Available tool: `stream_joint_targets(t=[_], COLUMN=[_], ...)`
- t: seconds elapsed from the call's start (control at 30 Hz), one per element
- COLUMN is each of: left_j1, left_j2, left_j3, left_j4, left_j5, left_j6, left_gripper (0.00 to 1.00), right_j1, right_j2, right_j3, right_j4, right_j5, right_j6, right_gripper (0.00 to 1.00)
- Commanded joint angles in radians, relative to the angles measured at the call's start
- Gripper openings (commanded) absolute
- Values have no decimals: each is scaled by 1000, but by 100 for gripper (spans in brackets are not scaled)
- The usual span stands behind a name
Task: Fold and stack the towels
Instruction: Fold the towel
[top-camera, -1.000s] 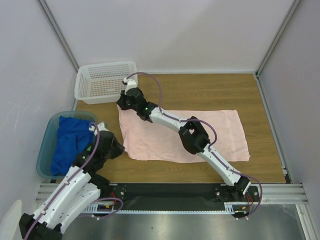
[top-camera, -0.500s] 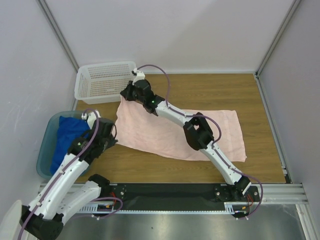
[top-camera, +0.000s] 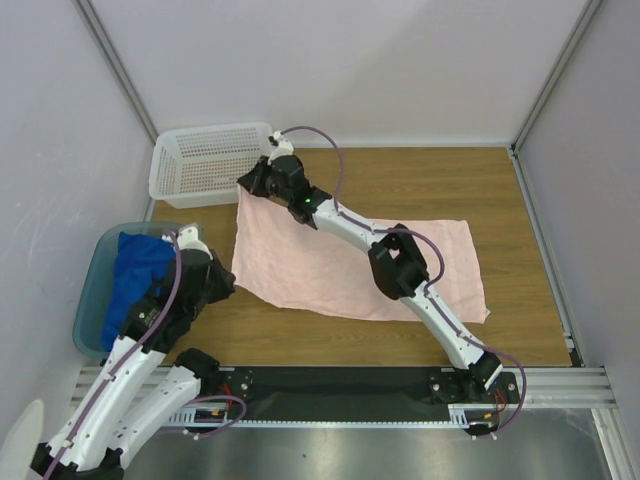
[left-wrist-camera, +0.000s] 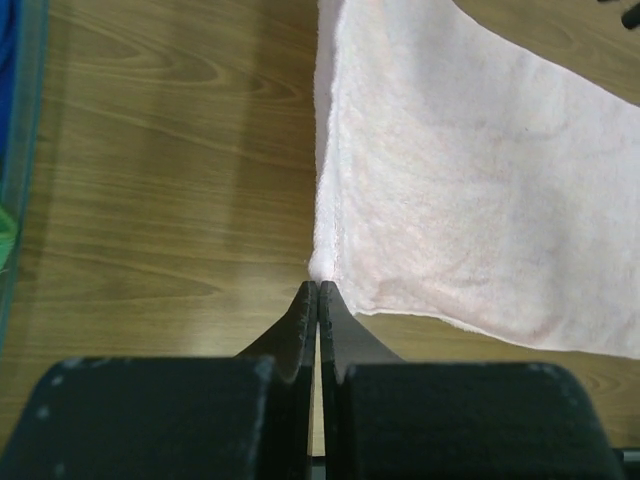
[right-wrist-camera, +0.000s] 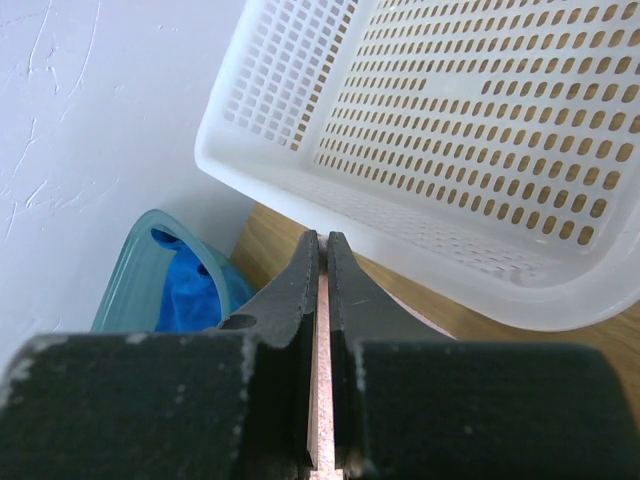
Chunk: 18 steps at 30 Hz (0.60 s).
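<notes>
The pale pink towel (top-camera: 340, 255) lies spread across the wooden table, its left edge lifted and held at both corners. My right gripper (top-camera: 247, 184) is shut on the far left corner, right beside the basket; pink cloth (right-wrist-camera: 322, 400) shows between its jaws (right-wrist-camera: 322, 240). Nearer the front, my left gripper (top-camera: 229, 276) is shut on the near left corner, the pink towel (left-wrist-camera: 470, 200) bunched at its tips (left-wrist-camera: 318, 286). The royal blue towel (top-camera: 140, 272) lies crumpled in the tub, and a sliver of green towel (left-wrist-camera: 5, 235) shows at the tub's side.
A white perforated basket (top-camera: 205, 160) stands at the back left, very close to the right gripper's tips (right-wrist-camera: 450, 150). The translucent teal tub (top-camera: 92, 300) sits at the left edge beside the left arm. White walls enclose the table on three sides.
Both grippers have lifted and drawn the pink towel's left edge towards the back and left. That edge now runs straighter, and the towel's right end has slid a little leftwards.
</notes>
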Motion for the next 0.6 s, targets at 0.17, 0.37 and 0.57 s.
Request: stream_joint_targets(t=[0.17,0.37,0.57], left_j1=[-39,-119,-234], left_j2=[12,64,152], left_j3=[-27,-1,16], left_j4=[113,174,252], left_j5=[112,76,17], left_j6=[40,12,-23], left_gripper=[0,0,0], right_j1=[-57,-97,-146], right_j2=[-147,-253,-354], right_j3=[-66,-196,-335], right_j4=[-12,-19,-24], right_j5=[-28,-38,-46], right_j6=[-8,-66,-92], right_gripper=[0,0,0])
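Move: Each hand already holds a lifted left corner of the pink towel. The towel's right edge, where they are headed, lies about 62 cm right and 5 cm ahead of the left hand, 60 cm right and 20 cm back from the right hand, some 10 cm below both. The white basket is about 9 cm left and 7 cm ahead of the right hand; the blue bin is roughly 26 cm left of the left hand, level with it. Keeping the towel's left corners pinched, both hands sweep some 8 cm right, towards its right edge. ##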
